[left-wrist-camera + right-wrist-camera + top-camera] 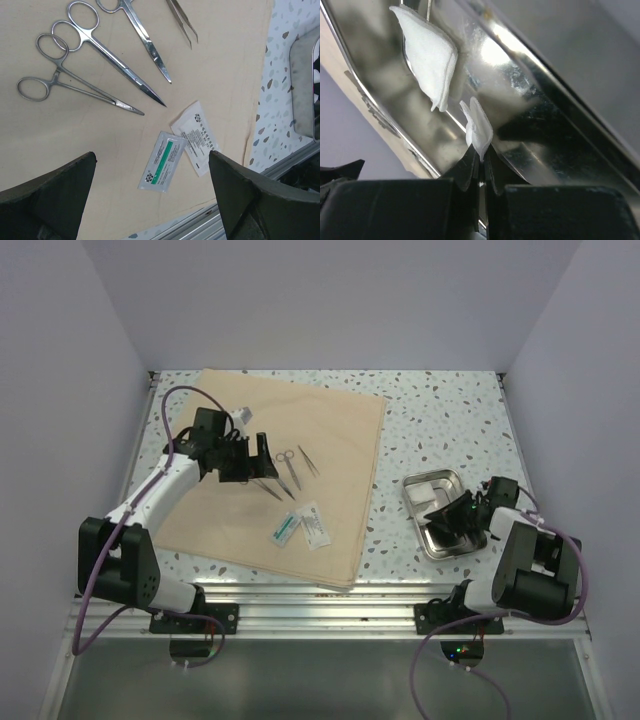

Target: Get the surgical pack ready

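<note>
The tan cloth sheet [335,430] of the surgical pack lies spread flat on the left half of the table. On it lie two pairs of steel scissors [145,40], one ring-handled forceps [75,80], tweezers [182,20], a green-striped sealed packet [162,162] and a white sealed packet [196,137]. My left gripper [152,156] hovers open above the packets, holding nothing. The steel tray [432,478] stands on the table to the right of the cloth. Inside it my right gripper [481,150] is shut on a white gauze square [479,125]. A second gauze square [427,50] lies further in.
The speckled tabletop [440,420] is bounded by grey walls at the back and sides. An aluminium rail [320,595] runs along the near edge, close to the cloth's front corner. The left arm [160,490] reaches over the cloth's left edge.
</note>
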Tool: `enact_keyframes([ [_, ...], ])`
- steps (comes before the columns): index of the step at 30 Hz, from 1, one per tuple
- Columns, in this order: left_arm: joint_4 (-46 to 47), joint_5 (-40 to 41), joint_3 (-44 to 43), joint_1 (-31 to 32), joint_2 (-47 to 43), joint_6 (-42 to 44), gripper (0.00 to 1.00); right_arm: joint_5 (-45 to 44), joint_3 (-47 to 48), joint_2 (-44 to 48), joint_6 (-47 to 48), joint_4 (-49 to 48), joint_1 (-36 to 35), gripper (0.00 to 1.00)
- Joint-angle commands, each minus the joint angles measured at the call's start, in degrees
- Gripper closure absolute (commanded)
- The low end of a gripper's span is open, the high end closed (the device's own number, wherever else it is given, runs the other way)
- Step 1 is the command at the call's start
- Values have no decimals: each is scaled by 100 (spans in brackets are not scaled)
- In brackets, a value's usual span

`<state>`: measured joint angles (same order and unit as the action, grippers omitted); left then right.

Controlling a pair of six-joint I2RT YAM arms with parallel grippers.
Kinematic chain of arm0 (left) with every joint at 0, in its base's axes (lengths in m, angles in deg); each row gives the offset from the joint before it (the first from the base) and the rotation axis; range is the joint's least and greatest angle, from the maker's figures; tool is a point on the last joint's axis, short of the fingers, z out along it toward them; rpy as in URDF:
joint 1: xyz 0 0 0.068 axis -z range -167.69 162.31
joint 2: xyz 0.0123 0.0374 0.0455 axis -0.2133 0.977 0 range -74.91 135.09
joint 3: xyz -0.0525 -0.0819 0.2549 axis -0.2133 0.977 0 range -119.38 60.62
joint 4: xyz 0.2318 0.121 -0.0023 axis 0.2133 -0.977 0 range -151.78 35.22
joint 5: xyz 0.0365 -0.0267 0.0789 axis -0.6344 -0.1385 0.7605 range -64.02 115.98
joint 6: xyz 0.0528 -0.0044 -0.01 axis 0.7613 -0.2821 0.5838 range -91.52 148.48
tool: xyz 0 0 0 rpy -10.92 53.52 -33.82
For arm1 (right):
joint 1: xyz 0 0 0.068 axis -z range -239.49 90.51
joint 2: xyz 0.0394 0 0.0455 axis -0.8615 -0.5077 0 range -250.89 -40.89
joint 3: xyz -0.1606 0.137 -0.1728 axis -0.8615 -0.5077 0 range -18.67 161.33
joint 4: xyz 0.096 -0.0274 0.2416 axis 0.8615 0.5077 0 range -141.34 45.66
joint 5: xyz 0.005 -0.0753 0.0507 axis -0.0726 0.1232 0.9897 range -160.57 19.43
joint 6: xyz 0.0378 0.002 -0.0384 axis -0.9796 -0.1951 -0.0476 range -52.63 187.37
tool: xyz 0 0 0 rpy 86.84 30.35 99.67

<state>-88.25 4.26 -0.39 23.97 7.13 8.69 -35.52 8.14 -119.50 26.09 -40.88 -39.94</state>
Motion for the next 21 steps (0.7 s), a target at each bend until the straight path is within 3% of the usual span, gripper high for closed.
enact_keyframes([
  [1,113,-52,-121,-59,14,72,2,-428,333,4,339,526,14,97],
  [6,166,-131,-60,-67,23,-24,2,-525,500,3,498,843,14,74],
  [8,166,-157,-60,-59,14,-34,2,-560,571,3,611,984,14,70],
  [11,166,-166,-33,-59,14,-60,2,-692,799,100,831,1623,14,56],
  [14,131,-61,-25,-59,14,-77,2,-946,1044,381,1033,2334,14,50],
  [21,17,132,-33,-59,75,-305,5,-1448,1669,654,1455,3444,-56,45],
])
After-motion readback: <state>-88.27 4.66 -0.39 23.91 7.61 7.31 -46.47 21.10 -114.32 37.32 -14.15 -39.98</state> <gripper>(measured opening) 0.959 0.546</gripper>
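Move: My right hand is down in the tray, holding the second gauze just off the fingertips, about 1 cm ahead, 1 cm to the left and 1 cm below. The gauze already laid down is some 8 cm ahead and 3 cm to the left. The tray's middle lies about 2 cm ahead and 2 cm to the right. From my left hand the held gauze is roughly 47 cm to the right, 7 cm back and 12 cm lower. I let go of the second gauze on the tray floor: my right fingers, shut at first, spread to about half open while the hand eases a centimetre to the right. Then I draw it up about 3 cm, going back and farther right by some 2 cm and tilting the left side down a little over 10 degrees, clear of the gauze. ##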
